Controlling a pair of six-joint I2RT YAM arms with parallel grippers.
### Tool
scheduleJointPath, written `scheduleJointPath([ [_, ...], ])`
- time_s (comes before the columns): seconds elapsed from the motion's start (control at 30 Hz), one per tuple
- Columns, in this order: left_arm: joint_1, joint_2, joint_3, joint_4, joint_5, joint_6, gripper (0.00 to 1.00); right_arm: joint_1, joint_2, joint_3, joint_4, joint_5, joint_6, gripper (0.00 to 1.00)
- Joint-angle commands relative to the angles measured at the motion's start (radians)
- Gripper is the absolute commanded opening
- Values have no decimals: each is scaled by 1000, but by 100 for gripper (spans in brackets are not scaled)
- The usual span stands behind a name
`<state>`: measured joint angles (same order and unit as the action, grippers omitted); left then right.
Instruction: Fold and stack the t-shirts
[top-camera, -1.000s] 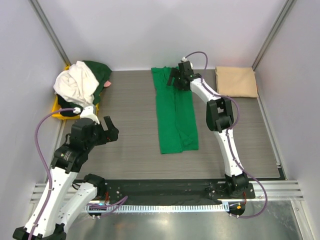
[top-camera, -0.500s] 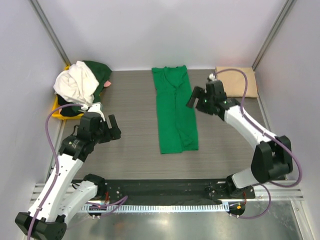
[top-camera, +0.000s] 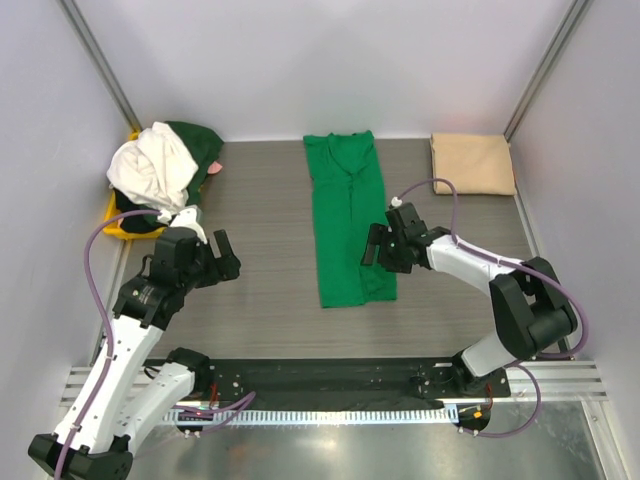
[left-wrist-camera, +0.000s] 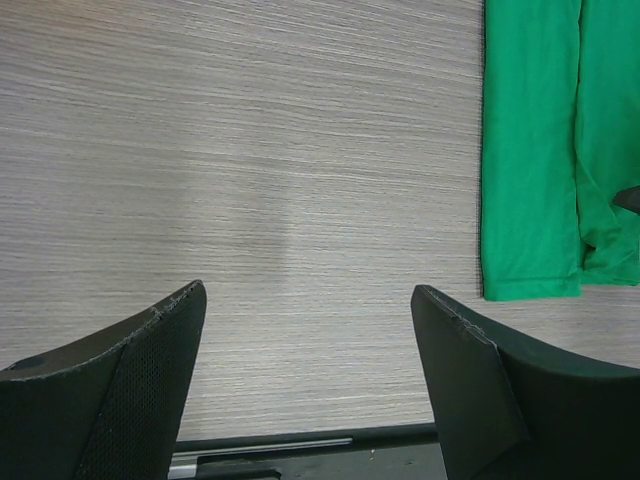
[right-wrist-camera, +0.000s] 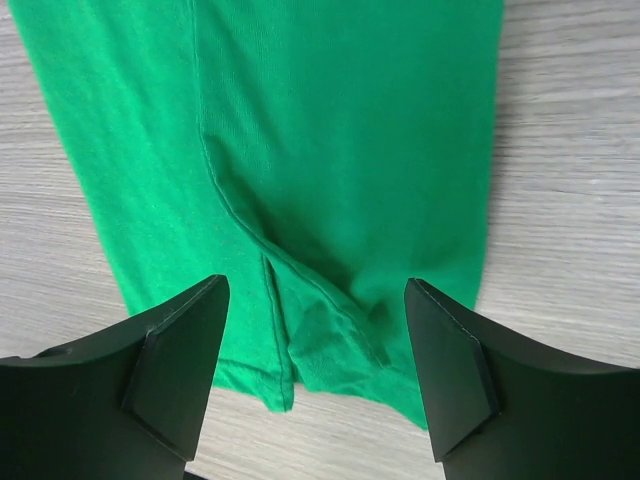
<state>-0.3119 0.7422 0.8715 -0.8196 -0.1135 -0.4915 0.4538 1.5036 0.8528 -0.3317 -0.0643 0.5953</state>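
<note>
A bright green t-shirt (top-camera: 349, 215) lies folded into a long strip down the middle of the table; it also shows in the left wrist view (left-wrist-camera: 530, 150) and right wrist view (right-wrist-camera: 330, 150). A tan beige t-shirt (top-camera: 472, 163) lies folded at the back right. A white t-shirt (top-camera: 150, 166) and a dark green one (top-camera: 198, 143) are heaped at the back left. My right gripper (top-camera: 373, 248) is open and empty, just above the green shirt's near right edge (right-wrist-camera: 315, 340). My left gripper (top-camera: 222, 257) is open and empty over bare table, left of the green shirt.
A yellow tray (top-camera: 116, 221) sits under the heap at the back left. The wood-grain table (top-camera: 260, 230) has grey walls behind and at both sides, and a metal rail (top-camera: 330, 385) along the near edge.
My right gripper has swung from the green shirt's far end, out to the right, then back down to its near right edge. The left arm has shifted slightly.
</note>
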Motion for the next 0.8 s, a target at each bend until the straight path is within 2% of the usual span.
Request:
scheduleJointPath([
  [0.0,5,-10,14,22,-18,-5,84,32,20,17,51,15,23,77],
  [0.3,7,-15,12,22,-34,-4,84,167,-17,15,39,21,95,75],
  [0.5,5,22,15,22,-17,-10,84,255,-242,-3,48,-54,133,76],
  [0.6,-15,68,26,13,20,-18,82,250,-370,-40,39,-11,106,80],
  [0.73,-116,149,14,40,-2,-107,80,203,-405,-70,-119,215,126,81],
  [0.77,-142,166,-9,84,-5,-149,80,185,-395,-78,-127,228,126,81],
])
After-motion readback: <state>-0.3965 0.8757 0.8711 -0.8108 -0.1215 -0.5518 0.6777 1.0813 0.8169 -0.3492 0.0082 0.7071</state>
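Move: The lower hem of the folded green t-shirt has its middle roughly 10 cm back, 4 cm left and 3 cm below the open right hand, which is low over the cloth. From there the t-shirt's collar end lies about 32 cm ahead and 6 cm left, and the tan square some 24 cm ahead and 18 cm right. From the left hand the hem is about 22 cm right, 3 cm back and 17 cm below. Low and leftward, drawing back too, the open right hand sweeps about 8 cm left and 6 cm back over the t-shirt's lower end, then rises some 12 cm away from the cloth, drifting back right as its fingers tip up and its left side lifts. Late on, the open left hand starts down and right towards the hem, a few centimetres. ##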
